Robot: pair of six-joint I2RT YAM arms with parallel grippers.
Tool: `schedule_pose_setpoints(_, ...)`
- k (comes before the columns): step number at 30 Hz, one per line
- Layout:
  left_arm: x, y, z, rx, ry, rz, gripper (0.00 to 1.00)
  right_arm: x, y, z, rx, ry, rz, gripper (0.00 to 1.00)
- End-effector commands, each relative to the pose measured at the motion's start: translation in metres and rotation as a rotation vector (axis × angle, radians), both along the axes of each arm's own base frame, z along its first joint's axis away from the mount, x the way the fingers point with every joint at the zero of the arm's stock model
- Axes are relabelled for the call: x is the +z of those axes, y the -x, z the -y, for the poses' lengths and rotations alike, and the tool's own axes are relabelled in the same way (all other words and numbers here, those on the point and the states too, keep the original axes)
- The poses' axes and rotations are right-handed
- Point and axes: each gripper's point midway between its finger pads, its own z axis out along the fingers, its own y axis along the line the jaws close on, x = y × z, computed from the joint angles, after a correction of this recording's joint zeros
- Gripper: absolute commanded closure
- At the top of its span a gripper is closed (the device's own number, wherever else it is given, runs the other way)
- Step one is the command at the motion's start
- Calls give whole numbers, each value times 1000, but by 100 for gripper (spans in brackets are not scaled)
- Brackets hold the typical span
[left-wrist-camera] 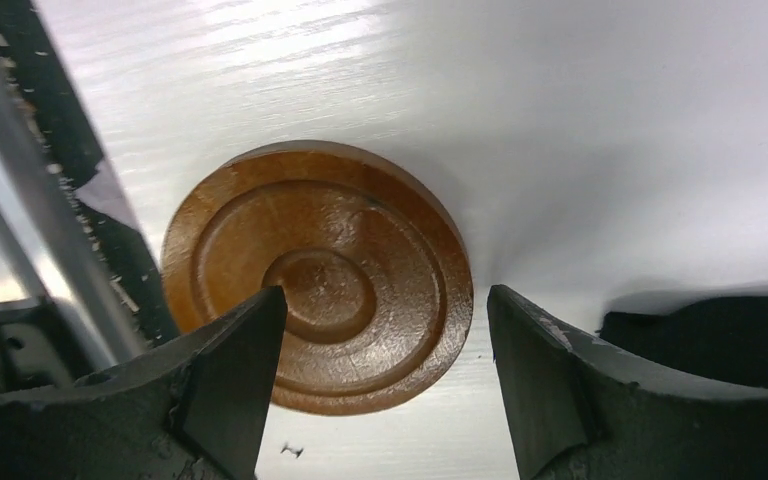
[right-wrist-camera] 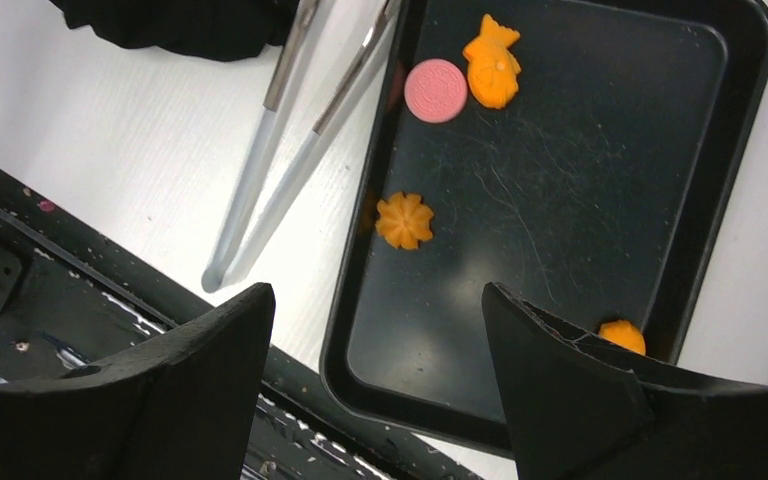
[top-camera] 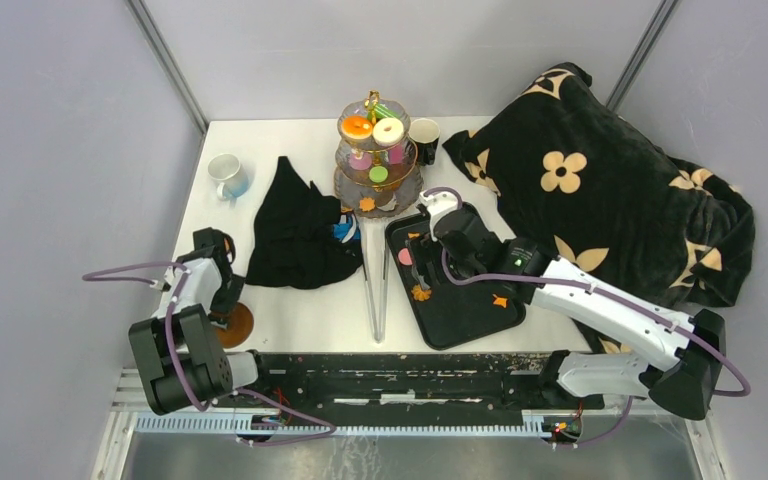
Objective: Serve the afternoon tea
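Observation:
A three-tier stand (top-camera: 378, 172) at the table's back holds an orange ring donut (top-camera: 357, 127), a white ring donut (top-camera: 388, 131), and pink and green discs. On the black tray (top-camera: 468, 325) lie a pink disc (right-wrist-camera: 436, 90), an orange fish-shaped cookie (right-wrist-camera: 492, 62), an orange flower cookie (right-wrist-camera: 404, 220) and another orange piece (right-wrist-camera: 623, 336). My right gripper (right-wrist-camera: 380, 385) hovers open and empty over the tray's left side; it also shows in the top view (top-camera: 428, 250). My left gripper (left-wrist-camera: 388, 390) is open and empty just above a brown wooden coaster (left-wrist-camera: 320, 275).
Metal tongs (top-camera: 375, 290) lie left of the tray. A black cloth (top-camera: 300, 225) sits mid-table. A blue-white mug (top-camera: 228, 175) is at the left and a dark mug (top-camera: 423, 133) beside the stand. The black flowered blanket (top-camera: 600, 180) fills the right.

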Motion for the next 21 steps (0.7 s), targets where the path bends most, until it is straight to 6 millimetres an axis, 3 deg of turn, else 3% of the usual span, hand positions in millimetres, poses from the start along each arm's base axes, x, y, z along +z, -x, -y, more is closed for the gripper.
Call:
schedule_pose_setpoints(1, -12, -23, -5, -75, 10, 94, 19, 8, 1, 18, -39, 16, 35, 18)
schedule_pose_setpoints(6, -9, -56, -8, -168, 13, 218, 19, 7, -1, 29, -73, 46, 52, 18)
schedule_pose_setpoints(16, -3, -108, -45, -183, -7, 132, 14, -2, -2, 41, -156, 23, 67, 18)
schedule_pose_setpoints(21, 0, -141, -57, -208, -32, 190, 17, -1, -6, 49, -181, 48, 79, 18)
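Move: The brown coaster lies under the open left fingers, its middle about 4 cm back and 2 cm below the hand. The smiley coaster is some 16 cm ahead and 3 cm left; the black cloth's middle is about 15 cm ahead and 17 cm right. From the right hand, high over the tray, the brown coaster is roughly 43 cm left, 12 cm back and 19 cm down. Down about a centimetre first, then forward some 10 cm and left 4 to 5 cm, speeding up: the left hand stays low with its fingers open, the one nearer the base pressing on the brown coaster's top, and drags the coaster towards the smiley coaster. The right hand, empty and open, drifts some 4 cm right and sinks slightly over the tray. ##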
